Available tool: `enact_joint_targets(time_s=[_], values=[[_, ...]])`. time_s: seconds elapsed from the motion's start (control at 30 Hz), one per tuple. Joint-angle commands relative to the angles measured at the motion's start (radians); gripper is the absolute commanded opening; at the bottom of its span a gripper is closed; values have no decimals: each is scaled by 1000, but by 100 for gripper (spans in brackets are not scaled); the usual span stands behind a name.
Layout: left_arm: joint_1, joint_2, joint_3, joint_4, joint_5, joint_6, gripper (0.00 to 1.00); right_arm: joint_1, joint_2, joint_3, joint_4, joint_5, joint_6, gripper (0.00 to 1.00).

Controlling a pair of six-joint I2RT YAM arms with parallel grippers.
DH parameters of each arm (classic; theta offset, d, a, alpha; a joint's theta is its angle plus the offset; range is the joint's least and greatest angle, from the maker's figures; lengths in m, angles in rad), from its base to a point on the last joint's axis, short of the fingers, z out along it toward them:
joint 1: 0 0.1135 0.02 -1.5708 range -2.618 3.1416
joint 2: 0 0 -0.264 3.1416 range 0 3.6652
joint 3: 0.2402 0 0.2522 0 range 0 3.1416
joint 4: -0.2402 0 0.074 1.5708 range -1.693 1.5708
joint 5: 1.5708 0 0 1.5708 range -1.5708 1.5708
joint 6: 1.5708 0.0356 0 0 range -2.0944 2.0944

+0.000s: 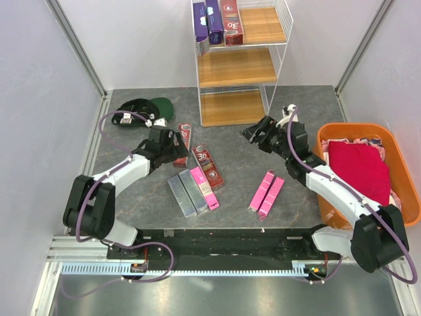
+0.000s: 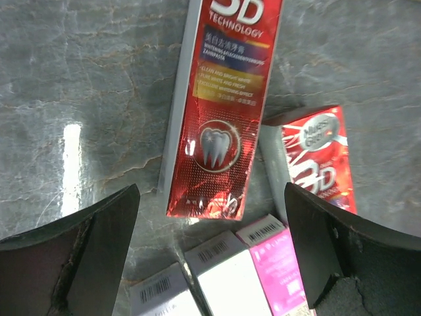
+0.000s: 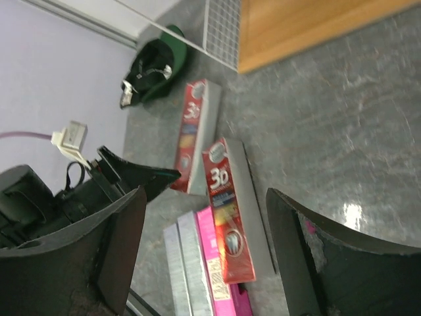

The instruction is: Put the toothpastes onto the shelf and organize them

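Observation:
The shelf (image 1: 237, 66) stands at the back; its top board holds two purple toothpastes (image 1: 209, 21) and a dark red one (image 1: 231, 21). On the table lie two dark red cartons (image 1: 185, 137) (image 1: 208, 166), two silver-grey ones (image 1: 187, 193) and a pink one (image 1: 204, 187) side by side, and a pair of pink ones (image 1: 266, 193). My left gripper (image 1: 172, 143) (image 2: 210, 250) hovers open over a red carton (image 2: 223, 112), holding nothing. My right gripper (image 1: 255, 135) (image 3: 204, 250) hangs open and empty in front of the shelf's bottom board (image 3: 309, 26), above bare table.
An orange basket (image 1: 401, 164) with red cloth stands at the right, beside my right arm. A green and black cap (image 1: 141, 108) lies at the back left. Grey walls with metal rails close the table in.

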Motion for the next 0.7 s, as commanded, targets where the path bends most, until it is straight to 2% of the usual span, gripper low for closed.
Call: enact_joint_targets(time_s=[0.0,0.2,0.47,0.57,0.6,0.67], values=[[-27,77,46,38,-46,52,98,-6,14,-24,40,-40,-9,81],[-45,158,74,52,-87,47,95,-4,8,-10,17,-35,-28,81],[-85,285,120,84,-131,27,85,-1,11,-37,20,-56,-23,81],[-94,305,126,101,-121,15,76,-3,4,-43,11,-60,-34,81],[-94,305,126,110,-116,13,68,-3,1,-45,6,-61,-36,81],[-94,293,123,118,-105,12,58,0,-7,-47,0,-66,-42,81]])
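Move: The left red 3D box I'm going for has its middle about 7 cm ahead of my left hand, 3 cm to its right and 6 cm below. The second red 3D box lies roughly 11 cm to the right of that hand and 2 cm back; the nearer silver box is about 11 cm back and 6 cm right. From my right hand, the left red box is some 19 cm left, 7 cm ahead and 21 cm below. I sink my open left hand about 5 cm onto the near part of the left red 3D box, then ease it forward and to the right, some 3 cm in all, so the fingers straddle the box just short of its middle. As I arrive, I start closing them by about a third, bringing the pads in against its long sides. My right hand settles 2 cm lower and waits. ##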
